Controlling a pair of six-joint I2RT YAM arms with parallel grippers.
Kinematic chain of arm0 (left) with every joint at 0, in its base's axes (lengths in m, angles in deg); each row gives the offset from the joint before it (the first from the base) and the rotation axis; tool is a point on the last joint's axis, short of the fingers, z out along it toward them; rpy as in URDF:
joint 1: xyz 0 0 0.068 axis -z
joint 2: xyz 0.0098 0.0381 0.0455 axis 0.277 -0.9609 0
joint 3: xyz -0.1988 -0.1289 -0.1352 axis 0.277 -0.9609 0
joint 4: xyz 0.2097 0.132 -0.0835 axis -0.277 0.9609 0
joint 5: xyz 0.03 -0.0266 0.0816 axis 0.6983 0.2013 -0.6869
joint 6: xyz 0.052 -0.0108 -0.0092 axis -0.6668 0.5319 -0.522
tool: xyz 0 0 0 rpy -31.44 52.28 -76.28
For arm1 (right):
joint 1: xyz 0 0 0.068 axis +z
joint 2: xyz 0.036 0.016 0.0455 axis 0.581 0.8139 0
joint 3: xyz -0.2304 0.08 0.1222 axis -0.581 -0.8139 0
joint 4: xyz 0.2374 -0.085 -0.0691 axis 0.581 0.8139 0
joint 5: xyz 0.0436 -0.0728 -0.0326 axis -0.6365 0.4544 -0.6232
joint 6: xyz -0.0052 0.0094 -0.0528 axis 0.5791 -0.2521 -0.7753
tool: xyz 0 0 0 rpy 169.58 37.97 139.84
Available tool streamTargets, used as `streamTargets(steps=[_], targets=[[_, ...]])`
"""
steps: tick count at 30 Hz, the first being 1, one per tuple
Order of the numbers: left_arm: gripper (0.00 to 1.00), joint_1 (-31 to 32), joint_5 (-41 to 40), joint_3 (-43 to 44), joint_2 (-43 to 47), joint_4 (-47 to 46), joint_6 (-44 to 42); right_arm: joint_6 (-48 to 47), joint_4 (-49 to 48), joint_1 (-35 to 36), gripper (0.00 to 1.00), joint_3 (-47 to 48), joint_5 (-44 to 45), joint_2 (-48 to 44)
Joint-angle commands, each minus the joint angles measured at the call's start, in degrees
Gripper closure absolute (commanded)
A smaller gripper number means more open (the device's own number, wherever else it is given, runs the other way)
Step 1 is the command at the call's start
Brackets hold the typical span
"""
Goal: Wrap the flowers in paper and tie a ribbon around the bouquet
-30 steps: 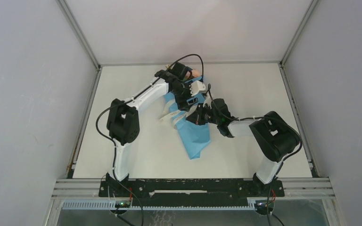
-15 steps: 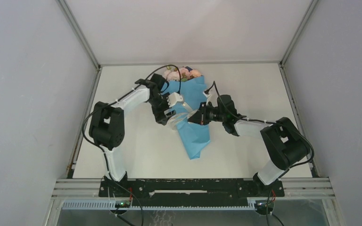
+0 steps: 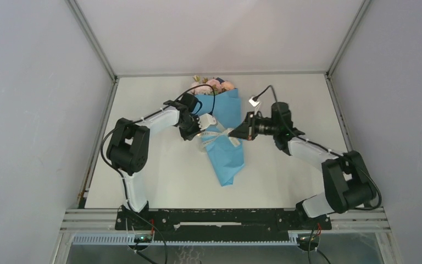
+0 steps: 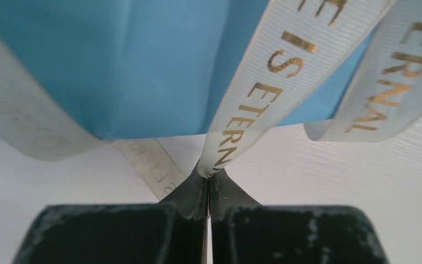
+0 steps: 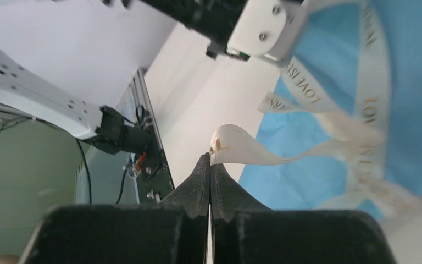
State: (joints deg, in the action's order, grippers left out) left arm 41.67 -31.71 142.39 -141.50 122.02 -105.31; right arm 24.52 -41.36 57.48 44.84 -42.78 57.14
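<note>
The bouquet lies on the table as a cone of blue paper (image 3: 228,159), with the pink flowers (image 3: 214,84) at its far, wide end. The cream ribbon (image 3: 215,136), printed with gold letters, crosses the middle of the cone. My left gripper (image 3: 200,133) is at the cone's left edge, shut on one strand of the ribbon (image 4: 253,104) just off the paper (image 4: 143,66). My right gripper (image 3: 233,132) is over the cone's right side, shut on a curled ribbon end (image 5: 236,148). The ribbon's loops lie gathered on the paper (image 5: 307,181).
The white table (image 3: 159,176) has grey walls on three sides. A metal rail (image 3: 225,217) with the arm bases runs along the near edge. The left arm's wrist (image 5: 264,27) shows close by in the right wrist view.
My left gripper came down from the flower end to the cone's left side and shut on a ribbon strand. The right arm rose, still holding its ribbon end.
</note>
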Motion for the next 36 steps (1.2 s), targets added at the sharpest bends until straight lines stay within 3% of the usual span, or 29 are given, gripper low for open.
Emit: streamTargets(steps=[1, 5, 11, 18, 19, 23, 25, 30, 36], targets=[[1.0, -3.1, -3.8, 0.7, 1.5, -3.0, 5.2, 4.3, -3.4, -7.3, 1.0, 2.9, -7.3, -6.9], [1.0, -6.4, -7.2, 1.3, 1.7, -2.9, 8.1, 5.5, 1.3, -11.7, 1.0, 2.8, -3.4, -8.8], [1.0, -10.8, -9.7, -3.5, 4.4, -2.8, 8.7, 13.2, -3.2, -20.9, 1.0, -5.2, 1.6, -13.8], [1.0, -15.4, -11.0, -5.9, 7.2, -1.9, 7.9, 10.0, 0.4, -20.7, 1.0, -4.1, 3.8, -19.3], [0.97, -15.4, -10.0, -5.5, 7.5, -0.8, 6.9, 7.9, 2.0, -17.9, 1.0, -3.0, 4.9, -19.6], [0.45, -13.3, 1.8, 1.1, 10.1, 7.8, 4.9, 0.0, 4.2, -5.5, 1.0, 3.8, 2.3, -17.1], [0.32, -11.4, 10.4, 7.3, 11.7, 12.4, 4.0, -2.0, 3.5, -1.0, 1.0, 7.3, 0.9, -15.8], [0.14, -4.9, 28.8, 21.3, 12.2, 20.2, 2.5, -0.8, -4.1, 4.2, 1.0, 14.1, -2.8, -11.2], [0.1, 0.8, 35.8, 30.6, 8.2, 21.5, 3.7, 8.5, -18.3, 4.8, 1.0, 18.1, -7.5, -6.0]])
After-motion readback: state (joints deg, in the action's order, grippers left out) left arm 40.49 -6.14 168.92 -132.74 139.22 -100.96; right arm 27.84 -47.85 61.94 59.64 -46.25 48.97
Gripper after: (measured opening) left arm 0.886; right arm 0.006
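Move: Each hand already pinches one ribbon tail. The knot on the wrapped bouquet lies about 13 cm right of the left hand, 2 cm ahead and nearly level; from the right hand it is some 4 cm left, 8 cm ahead and 12 cm below. From the left hand, the flower heads are roughly 24 cm ahead and 10 cm right, and the paper's lower end 19 cm back and 15 cm right, both about level. Both closed grippers draw their ribbon tails apart, each about 12 cm outward, left hand leftward turning some 25 degrees counter-clockwise, right hand rightward. Then the left fingers open wide, let go of their tail, and that hand climbs roughly 20 cm while swinging back right towards the ribbon in the right hand. The right hand, keeping its pinch, returns left about 15 cm and lifts its tail higher. ##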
